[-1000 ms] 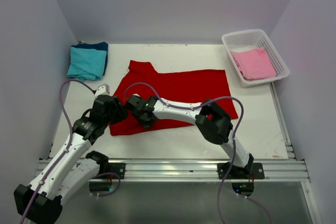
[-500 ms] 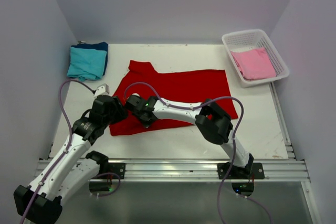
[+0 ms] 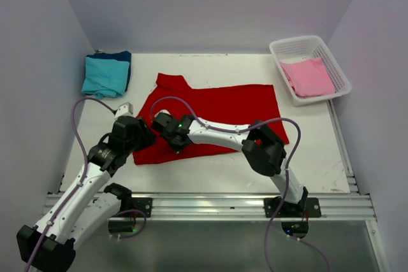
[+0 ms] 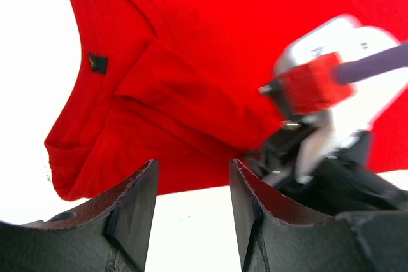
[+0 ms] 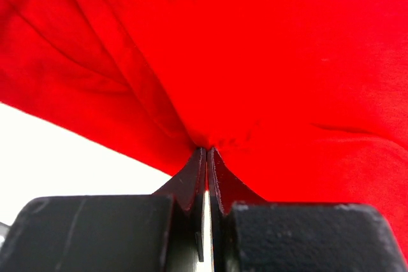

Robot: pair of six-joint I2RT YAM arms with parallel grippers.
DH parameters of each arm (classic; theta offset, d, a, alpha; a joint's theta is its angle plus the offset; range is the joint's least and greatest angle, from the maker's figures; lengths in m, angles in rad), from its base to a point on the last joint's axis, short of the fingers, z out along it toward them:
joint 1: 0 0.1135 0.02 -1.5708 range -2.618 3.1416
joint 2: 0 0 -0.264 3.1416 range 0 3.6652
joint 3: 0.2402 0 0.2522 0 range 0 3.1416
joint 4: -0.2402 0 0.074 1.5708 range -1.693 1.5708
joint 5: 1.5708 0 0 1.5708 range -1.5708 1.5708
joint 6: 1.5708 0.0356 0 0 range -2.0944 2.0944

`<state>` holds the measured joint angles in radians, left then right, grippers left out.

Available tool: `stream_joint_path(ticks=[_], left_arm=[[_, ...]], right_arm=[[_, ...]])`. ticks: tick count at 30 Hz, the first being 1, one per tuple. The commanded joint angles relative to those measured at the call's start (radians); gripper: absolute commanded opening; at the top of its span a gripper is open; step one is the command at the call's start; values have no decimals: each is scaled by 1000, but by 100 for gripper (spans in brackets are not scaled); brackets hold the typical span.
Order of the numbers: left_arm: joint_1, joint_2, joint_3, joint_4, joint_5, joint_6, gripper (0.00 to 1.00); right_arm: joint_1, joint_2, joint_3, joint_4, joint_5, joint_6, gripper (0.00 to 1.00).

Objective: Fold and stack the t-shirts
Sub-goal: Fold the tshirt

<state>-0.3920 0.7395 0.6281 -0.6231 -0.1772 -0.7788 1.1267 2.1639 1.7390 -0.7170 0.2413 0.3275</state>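
Note:
A bright red t-shirt (image 3: 220,107) lies spread across the middle of the table, its collar towards the back left. My right gripper (image 3: 169,133) reaches left over it and is shut, pinching a fold of the red cloth (image 5: 255,62) near the shirt's near-left edge; the cloth bunches at the fingertips (image 5: 206,151). My left gripper (image 3: 143,138) stands open just off the shirt's near-left corner (image 4: 70,176), with bare table between its fingers (image 4: 193,170). The right gripper (image 4: 284,151) shows close beside it. Folded teal (image 3: 104,76) and dark blue (image 3: 125,57) t-shirts are stacked at the back left.
A white lattice basket (image 3: 299,41) at the back right holds a pink t-shirt (image 3: 309,76). Walls close in the table on the left, back and right. A metal rail (image 3: 210,203) runs along the near edge by the arm bases.
The right gripper's jaws have closed onto the red cloth, and its head has risen slightly. The left arm has not moved.

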Motion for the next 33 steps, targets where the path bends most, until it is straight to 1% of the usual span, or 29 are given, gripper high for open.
stream_joint_path(ticks=[1,5,10,14,22,29,33], left_arm=[[2,6,-13,17,22,-7,52],[2,14,-25,25,27,0,52],[2,26,-37,34,35,7,52],[2,37,-53,43,38,12,52],[2,89,-108,138,71,19,51],[2,217,-146,288,87,24,49],[2,271,-151,342,82,26,49]], right_arm=[[7,-113,37,5,55,-8,0],[1,-108,95,-27,156,-22,0],[-24,-53,168,-76,220,-10,0],[-54,-36,175,-71,234,30,0],[-94,-13,169,-78,253,85,0],[-104,19,136,-38,214,102,0],[-111,40,126,-21,216,113,0]])
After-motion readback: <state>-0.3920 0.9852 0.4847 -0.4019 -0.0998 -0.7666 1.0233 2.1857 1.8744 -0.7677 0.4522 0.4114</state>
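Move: Below the left hand, about 11 cm down and roughly 2 cm ahead and 2 cm to its right, lies the t-shirt's near-left part. The shirt's near-left corner is some 9 cm left and 3 cm back, the black collar tag about 7 cm left and 7 cm ahead. The right hand already pinches a fold; the patch of shirt body it goes towards lies about 9 cm ahead, 3 cm right and 2 cm lower, with the shirt's near edge 4 cm behind the hand and 2 cm down. Carrying the pinched fold in an arc, the right hand rises some 7 cm while going forward, then veers a little right and sinks about halfway back, roughly 8 cm farther out, its shut fingers turning 15 degrees clockwise and tilting outward. Meanwhile the left hand sinks 8 cm towards the near-left part it clears, tipping its half-open fingers further down and stopping just above the cloth. ##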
